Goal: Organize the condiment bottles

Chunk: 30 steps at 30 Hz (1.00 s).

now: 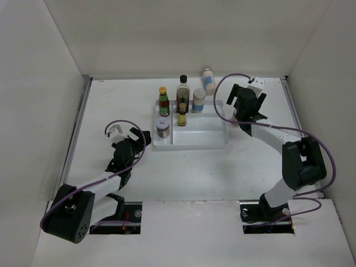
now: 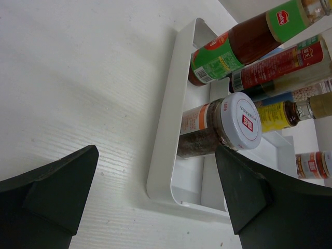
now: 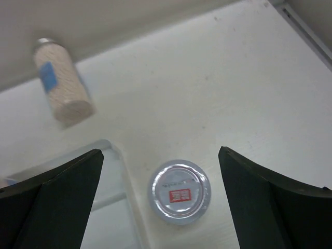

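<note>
The white tray (image 1: pixel 206 139) holds a yellow-capped red sauce bottle (image 1: pixel 163 102), a tall dark black-capped bottle (image 1: pixel 182 92), a pale shaker (image 1: pixel 198 100), a small yellow-capped dark bottle (image 1: pixel 182 115) and a short jar (image 1: pixel 162 128). Another pale shaker (image 1: pixel 208 81) is behind the tray. My right gripper (image 1: pixel 236 110) hangs open over a white-capped jar (image 3: pixel 179 191), which stands on the table just outside the tray's right rim (image 3: pixel 122 181) and touches neither finger. My left gripper (image 1: pixel 138 138) is open and empty, left of the tray, facing the short jar (image 2: pixel 218 127).
White walls close in the table on the left, back and right. The tray's large front-right compartment (image 1: pixel 200 135) holds nothing. The pale shaker (image 3: pixel 61 85) is near the back wall, beyond the right gripper.
</note>
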Available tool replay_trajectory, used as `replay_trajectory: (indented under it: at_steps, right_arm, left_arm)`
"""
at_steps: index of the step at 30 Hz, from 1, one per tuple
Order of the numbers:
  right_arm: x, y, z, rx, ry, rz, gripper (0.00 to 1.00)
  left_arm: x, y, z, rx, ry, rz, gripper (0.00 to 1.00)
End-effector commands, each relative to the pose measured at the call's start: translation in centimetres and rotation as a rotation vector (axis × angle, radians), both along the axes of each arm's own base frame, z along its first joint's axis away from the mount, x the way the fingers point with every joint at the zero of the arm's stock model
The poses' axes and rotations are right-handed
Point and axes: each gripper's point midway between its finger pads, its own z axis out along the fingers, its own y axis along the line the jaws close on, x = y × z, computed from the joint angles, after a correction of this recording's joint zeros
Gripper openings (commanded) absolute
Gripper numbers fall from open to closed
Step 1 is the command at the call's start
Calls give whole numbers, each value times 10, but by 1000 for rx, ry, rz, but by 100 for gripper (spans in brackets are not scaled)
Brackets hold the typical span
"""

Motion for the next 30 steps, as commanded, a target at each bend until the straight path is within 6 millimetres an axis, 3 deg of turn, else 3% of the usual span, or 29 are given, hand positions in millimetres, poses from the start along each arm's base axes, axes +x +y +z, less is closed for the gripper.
replay_trajectory:
  at_steps: [1, 11, 16, 18, 20, 24, 27, 30]
  right_arm:
    - [-1, -7, -34, -17, 98, -17, 100]
    - [5, 2, -78, 77, 182, 16, 100]
    - [5, -7, -88, 76, 204, -21, 79]
    - [2, -11, -82, 67, 181, -48, 63]
    - [1, -19, -62, 60, 113, -87, 54]
    - [-9, -6, -10, 34, -40, -65, 51]
    - [-13, 35, 15, 37, -84, 51, 51]
    - [-16, 92, 21, 61, -90, 193, 52]
  left_arm:
    - [6, -3, 18, -31, -61, -6, 100]
    - [7, -4, 19, -35, -67, -9, 100]
    - [6, -3, 19, -37, -65, -9, 100]
    - [6, -3, 19, -37, -68, -6, 100]
    - [7, -4, 17, -34, -58, -9, 100]
    - [6, -2, 20, -38, -68, -4, 100]
    - [7, -2, 17, -36, -61, -4, 100]
    - [7, -1, 20, -38, -70, 1, 100]
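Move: The grey-lidded jar left outside the tray stands almost straight below the open right gripper, some 12 cm down and 1 cm to its right. The tray's middle is about 21 cm left and 3 cm back. The pale bottle lying beyond the tray is some 15 cm ahead and 12 cm left; the pale bottle standing in the tray is about 5 cm ahead and 18 cm left. From the left gripper the jar lies roughly 51 cm right and 12 cm ahead. Lower the open right gripper about 9 cm nearly straight down around the grey-lidded jar, tipping the wrist some 10 degrees on the way, and close the fingers on it until they stop on its sides. Keep that grip, lift about 3 cm, drawing back a little first and then swinging left towards the tray. ##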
